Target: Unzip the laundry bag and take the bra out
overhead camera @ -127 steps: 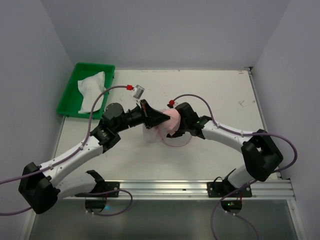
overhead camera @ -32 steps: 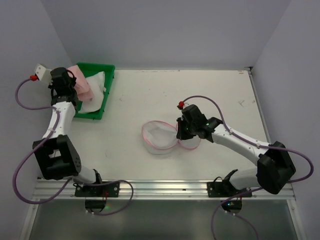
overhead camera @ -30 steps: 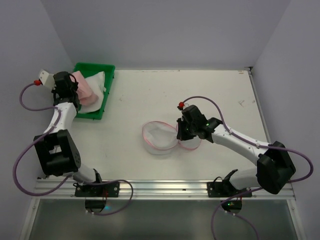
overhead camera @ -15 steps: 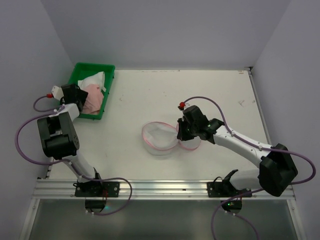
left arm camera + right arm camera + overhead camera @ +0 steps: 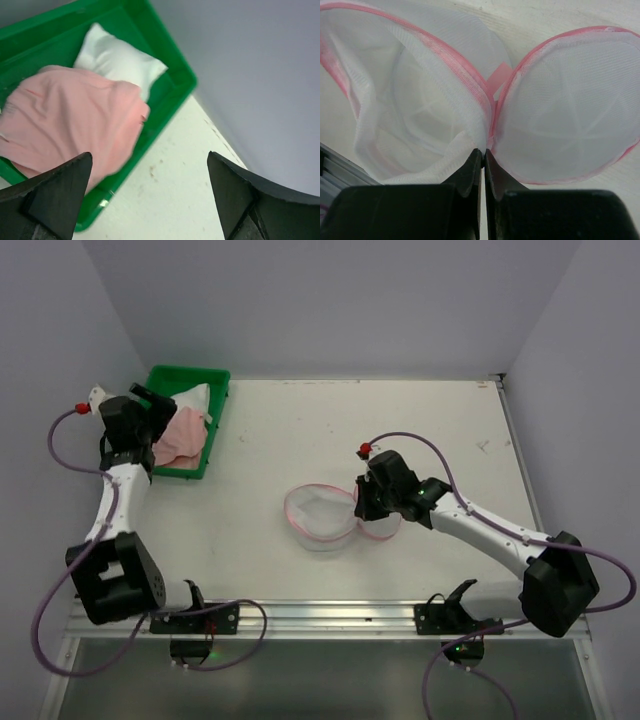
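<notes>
The laundry bag [image 5: 318, 516] lies unzipped mid-table, its white mesh body [image 5: 410, 100] open and its pink-trimmed lid [image 5: 570, 115] folded out to the right. My right gripper [image 5: 359, 506] is shut on the mesh where lid and body join [image 5: 484, 150]. The pink bra [image 5: 181, 434] lies in the green tray [image 5: 214, 425], partly over a white cloth [image 5: 120, 57]. In the left wrist view the bra [image 5: 70, 120] fills the tray's lower left. My left gripper [image 5: 157, 406] hovers over the tray's left side, and its jaws [image 5: 150, 155] stand wide open with nothing between them.
The tray's green rim [image 5: 175, 95] sits close to the left and back walls. A purple cable [image 5: 420, 445] arcs over the right arm. A metal rail [image 5: 330, 618] runs along the near edge of the table.
My left gripper has opened and let go of the bra, which now lies in the green tray. The left arm shifted around above the tray. The right gripper keeps its hold.
</notes>
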Controlling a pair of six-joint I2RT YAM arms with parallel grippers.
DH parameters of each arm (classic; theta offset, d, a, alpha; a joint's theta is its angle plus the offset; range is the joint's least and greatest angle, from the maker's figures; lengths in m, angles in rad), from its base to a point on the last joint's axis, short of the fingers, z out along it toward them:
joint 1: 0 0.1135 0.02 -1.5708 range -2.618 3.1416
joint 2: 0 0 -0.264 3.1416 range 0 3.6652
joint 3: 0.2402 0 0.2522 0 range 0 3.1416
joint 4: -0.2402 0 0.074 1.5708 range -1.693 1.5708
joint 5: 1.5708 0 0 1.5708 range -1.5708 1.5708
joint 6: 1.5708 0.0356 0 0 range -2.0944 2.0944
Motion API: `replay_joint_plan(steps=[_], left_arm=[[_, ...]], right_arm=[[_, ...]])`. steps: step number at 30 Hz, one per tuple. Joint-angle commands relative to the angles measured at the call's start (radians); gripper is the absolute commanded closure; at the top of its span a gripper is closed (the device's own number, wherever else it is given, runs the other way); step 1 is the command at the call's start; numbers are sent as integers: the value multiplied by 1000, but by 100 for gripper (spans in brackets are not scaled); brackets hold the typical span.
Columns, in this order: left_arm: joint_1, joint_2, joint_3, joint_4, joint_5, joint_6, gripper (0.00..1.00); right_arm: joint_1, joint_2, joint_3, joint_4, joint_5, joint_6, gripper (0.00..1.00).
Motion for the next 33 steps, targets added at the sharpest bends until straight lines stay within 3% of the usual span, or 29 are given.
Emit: replay_joint_plan(steps=[1,6,10,13,16,17,21,28,33], left_arm=[[-100,-180,-47,-107,132,117,0],[-381,-329,-186,-217,184,178,3],[-585,-364,-338,-230,241,114,7],[-717,-372,-421,-179,218,56,9],[-826,-354,-443,-115,182,7,11],[-847,-332,-435,-102,169,2,11],[-907,-266,-406,-81,82,-16,14],[-923,-203,-434,-39,-79,-81,43],[-923,-186,-429,-73,-191,-102,67]], right_arm=[[-3,14,38,25,4,-37,96],[-1,63,75,5,12,-27,77],[-1,89,118,-3,21,-25,54],[-1,126,162,-38,46,-17,45],[-9,128,196,-70,73,12,37],[-12,118,198,-75,76,24,27],[-61,36,143,-86,89,108,9],[-321,-103,-107,-87,7,291,9],[-423,-130,-233,21,-143,315,12]])
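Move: The laundry bag's left rim lies some 31 cm right of the left hand, 18 cm back and 14 cm lower; the bra in the bin is about 5 cm ahead of that hand, 17 below. The right hand still pinches the bag at the hinge: the lid's middle is about 6 cm to its right, level with it and 6 below, and the left rim is 17 cm to its left, level and 4 below. Left hand swings 30 cm right, back, down, closing around the bag's rim; right releases, shifting 12 cm right. ##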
